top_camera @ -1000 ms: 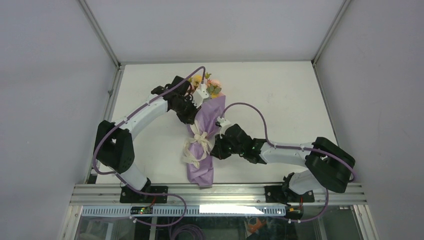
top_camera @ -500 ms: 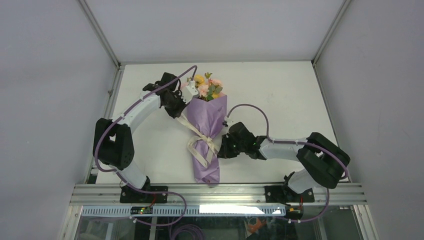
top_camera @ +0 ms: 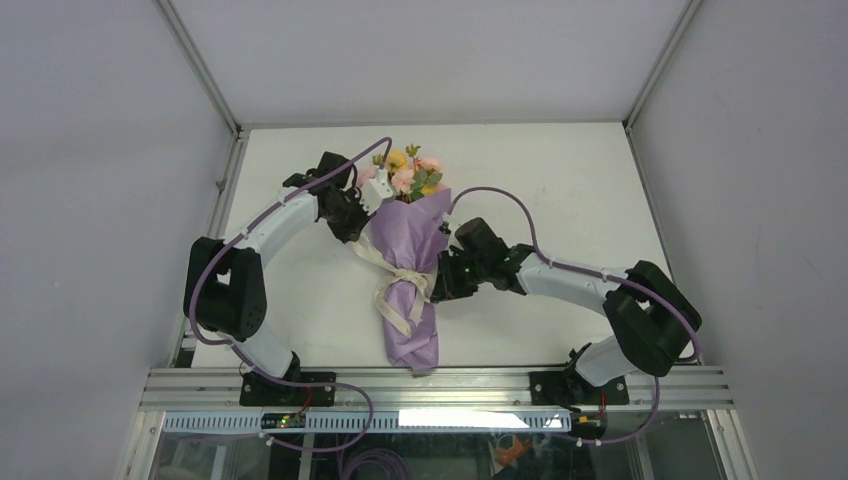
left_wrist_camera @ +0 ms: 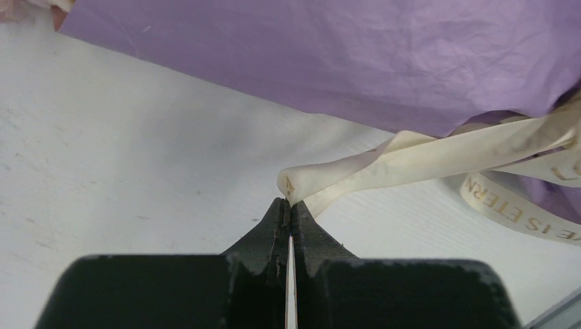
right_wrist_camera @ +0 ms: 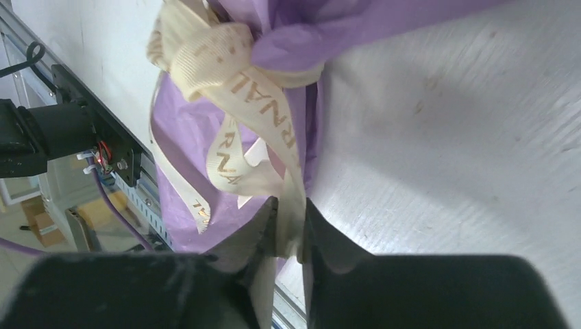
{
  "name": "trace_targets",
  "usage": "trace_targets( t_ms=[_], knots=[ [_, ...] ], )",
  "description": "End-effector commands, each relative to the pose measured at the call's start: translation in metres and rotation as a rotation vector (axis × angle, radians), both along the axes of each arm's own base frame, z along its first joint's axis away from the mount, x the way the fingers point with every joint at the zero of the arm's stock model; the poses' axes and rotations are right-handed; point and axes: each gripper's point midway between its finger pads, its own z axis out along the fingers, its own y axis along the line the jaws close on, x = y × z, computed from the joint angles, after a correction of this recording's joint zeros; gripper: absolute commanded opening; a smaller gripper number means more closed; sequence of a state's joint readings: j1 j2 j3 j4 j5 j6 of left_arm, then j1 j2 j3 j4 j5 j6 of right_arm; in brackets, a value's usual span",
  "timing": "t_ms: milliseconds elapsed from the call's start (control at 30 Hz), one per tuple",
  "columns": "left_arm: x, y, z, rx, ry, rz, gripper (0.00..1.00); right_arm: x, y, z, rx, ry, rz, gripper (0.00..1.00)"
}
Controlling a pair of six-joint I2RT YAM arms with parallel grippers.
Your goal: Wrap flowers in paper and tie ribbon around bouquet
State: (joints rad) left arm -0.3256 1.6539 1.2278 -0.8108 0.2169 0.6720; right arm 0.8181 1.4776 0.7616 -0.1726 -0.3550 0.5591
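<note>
The bouquet lies on the white table (top_camera: 570,190). Its yellow, pink and orange flowers (top_camera: 408,178) stick out of the far, wide end of the lilac paper (top_camera: 412,228) cone. The cream ribbon (top_camera: 403,281) is tied around the cone's narrow waist. My left gripper (top_camera: 352,236) is just left of the cone and shut on one ribbon (left_wrist_camera: 425,154) end at its tips (left_wrist_camera: 288,203), with the paper (left_wrist_camera: 329,55) beyond. My right gripper (top_camera: 437,289) is at the cone's right side. A ribbon (right_wrist_camera: 236,82) strand fills the narrow gap between its jaws (right_wrist_camera: 290,221).
An aluminium rail (top_camera: 440,385) runs along the near table edge, just below the cone's tail. White enclosure walls stand on the left, right and far sides. Purple cables loop over both arms (top_camera: 500,200).
The bouquet's tail has shifted slightly right. My left gripper has pulled back left off the cone, drawing a ribbon strand out. My right gripper has moved farther from the rail, its jaws slightly parted.
</note>
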Motion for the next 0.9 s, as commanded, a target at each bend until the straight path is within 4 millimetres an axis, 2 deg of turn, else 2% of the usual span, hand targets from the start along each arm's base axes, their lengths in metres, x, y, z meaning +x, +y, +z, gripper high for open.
trace_targets(
  t_ms=[0, 100, 200, 233, 267, 333, 500, 600, 700, 833, 867],
  knots=[
    [0.000, -0.022, 0.028, -0.131, -0.062, -0.052, 0.00, 0.009, -0.001, 0.023, 0.001, -0.029, 0.057, 0.30],
    [-0.003, -0.026, 0.029, -0.154, -0.045, -0.040, 0.00, 0.012, -0.014, 0.028, -0.039, -0.038, 0.086, 0.47],
    [-0.006, -0.027, 0.029, -0.165, -0.039, -0.041, 0.00, 0.015, -0.025, 0.052, -0.025, -0.109, 0.115, 0.55],
    [-0.007, -0.027, 0.029, -0.166, -0.038, -0.044, 0.00, 0.016, -0.025, 0.061, -0.009, -0.148, 0.120, 0.63],
    [-0.007, -0.028, 0.029, -0.169, -0.037, -0.044, 0.00, 0.018, -0.025, 0.069, 0.006, -0.192, 0.121, 0.80],
    [-0.008, -0.029, 0.029, -0.174, -0.034, -0.046, 0.00, 0.021, -0.027, 0.074, -0.009, -0.288, 0.119, 0.93],
    [-0.009, -0.031, 0.031, -0.182, -0.037, -0.050, 0.00, 0.015, -0.037, 0.051, -0.170, -0.552, 0.251, 0.96],
    [-0.010, -0.031, 0.031, -0.184, -0.037, -0.054, 0.00, 0.017, -0.036, 0.043, -0.238, -0.702, 0.471, 0.97],
    [-0.011, -0.032, 0.033, -0.193, -0.046, -0.057, 0.00, 0.021, -0.034, 0.030, -0.247, -0.820, 0.606, 0.97],
    [-0.013, -0.032, 0.033, -0.198, -0.047, -0.053, 0.00, 0.028, -0.033, 0.012, -0.273, -0.862, 0.613, 0.96],
    [-0.014, -0.032, 0.033, -0.199, -0.045, -0.051, 0.00, 0.036, -0.027, 0.018, -0.233, -0.842, 0.518, 0.96]
  ],
)
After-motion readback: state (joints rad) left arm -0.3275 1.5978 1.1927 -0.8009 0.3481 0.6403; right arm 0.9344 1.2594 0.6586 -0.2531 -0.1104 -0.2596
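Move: The ribbon end lies right at the right fingertips, barely gripped. From there the knot is about 5 cm ahead, 6 cm left and 2 cm lower; the paper's lower end is some 12 cm back, 4 cm left and 4 cm lower. The left hand still pinches its own ribbon loop, with the knot about 8 cm back, 11 cm right and 4 cm below it. Right fingers release the ribbon end, open wide, rise 6 cm, then sink about 5 cm rightward, turning counter-clockwise. ##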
